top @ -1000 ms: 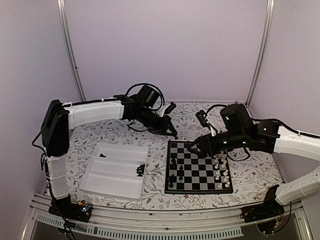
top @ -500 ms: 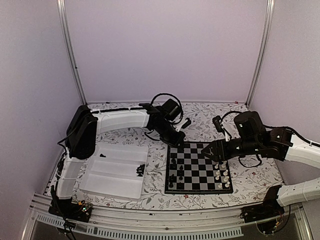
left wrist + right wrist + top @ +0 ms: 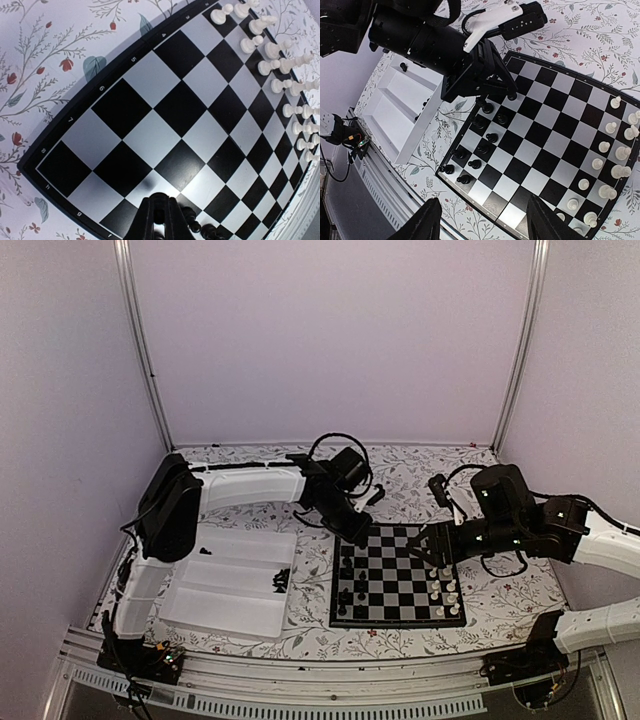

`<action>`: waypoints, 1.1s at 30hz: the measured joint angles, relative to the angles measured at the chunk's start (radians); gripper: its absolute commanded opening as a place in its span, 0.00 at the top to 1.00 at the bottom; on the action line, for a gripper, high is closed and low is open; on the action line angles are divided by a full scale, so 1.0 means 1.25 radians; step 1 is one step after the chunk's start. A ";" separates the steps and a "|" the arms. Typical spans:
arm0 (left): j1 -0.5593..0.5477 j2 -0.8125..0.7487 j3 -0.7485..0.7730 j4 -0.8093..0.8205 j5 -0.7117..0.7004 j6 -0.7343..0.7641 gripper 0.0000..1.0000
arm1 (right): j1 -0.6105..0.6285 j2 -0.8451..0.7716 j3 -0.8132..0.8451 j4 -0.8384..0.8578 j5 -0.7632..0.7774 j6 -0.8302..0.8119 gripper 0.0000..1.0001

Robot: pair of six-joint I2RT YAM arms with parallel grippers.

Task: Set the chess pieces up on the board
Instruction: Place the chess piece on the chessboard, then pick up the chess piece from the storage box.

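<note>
The chequered board (image 3: 395, 585) lies at centre right. Several black chess pieces (image 3: 350, 585) stand in its two left columns, also seen in the right wrist view (image 3: 480, 145). My left gripper (image 3: 360, 537) hangs over the board's far-left corner, shut on a small black chess piece (image 3: 159, 212). Its fingertips meet at the bottom of the left wrist view (image 3: 159, 200), above the board (image 3: 165, 110). My right gripper (image 3: 425, 550) hovers over the board's far-right part, open and holding nothing (image 3: 487, 220). It looks down on the left gripper (image 3: 511, 94).
White pieces (image 3: 445, 590) stand in the board's two right columns (image 3: 280, 65). A white shallow tray (image 3: 225, 585) lies left of the board, with loose black pieces (image 3: 281, 580) at its right edge. The cloth is floral; metal posts stand at the back corners.
My left arm has come down to the board's far-left corner. My right gripper has drawn back to the right, still open.
</note>
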 measured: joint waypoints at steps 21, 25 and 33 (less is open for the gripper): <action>-0.013 0.027 0.004 -0.002 -0.037 0.002 0.77 | 0.000 -0.027 -0.045 -0.006 0.000 0.024 0.39; -0.015 0.027 0.014 -0.012 -0.036 -0.002 0.75 | 0.000 -0.029 -0.052 -0.006 0.000 0.026 0.39; -0.014 -0.059 0.018 -0.031 -0.088 -0.023 0.68 | 0.000 -0.026 -0.052 0.000 -0.001 0.026 0.39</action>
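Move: Right beneath the left hand, some 4 cm down, is the empty white square for its held black pawn: third row from the board's far edge, second from its left edge. Another black pawn stands about 3 cm nearer the base, and a taller black piece about 3 cm back and 3 cm left; the board's far left corner is some 9 cm ahead and 6 cm left. The square lies roughly 10 cm ahead, 12 cm left and 17 cm below the right hand. Lowering the black pawn nearly straight down by about 2 cm onto the white square, the left hand then stays almost still there while its fingers open gradually and let go. With the fingers still spreading, the hand lifts away quickly, ending some 6 cm above its lowest point. The empty right hand drifts about 2 cm down and slightly back to its right, open. ##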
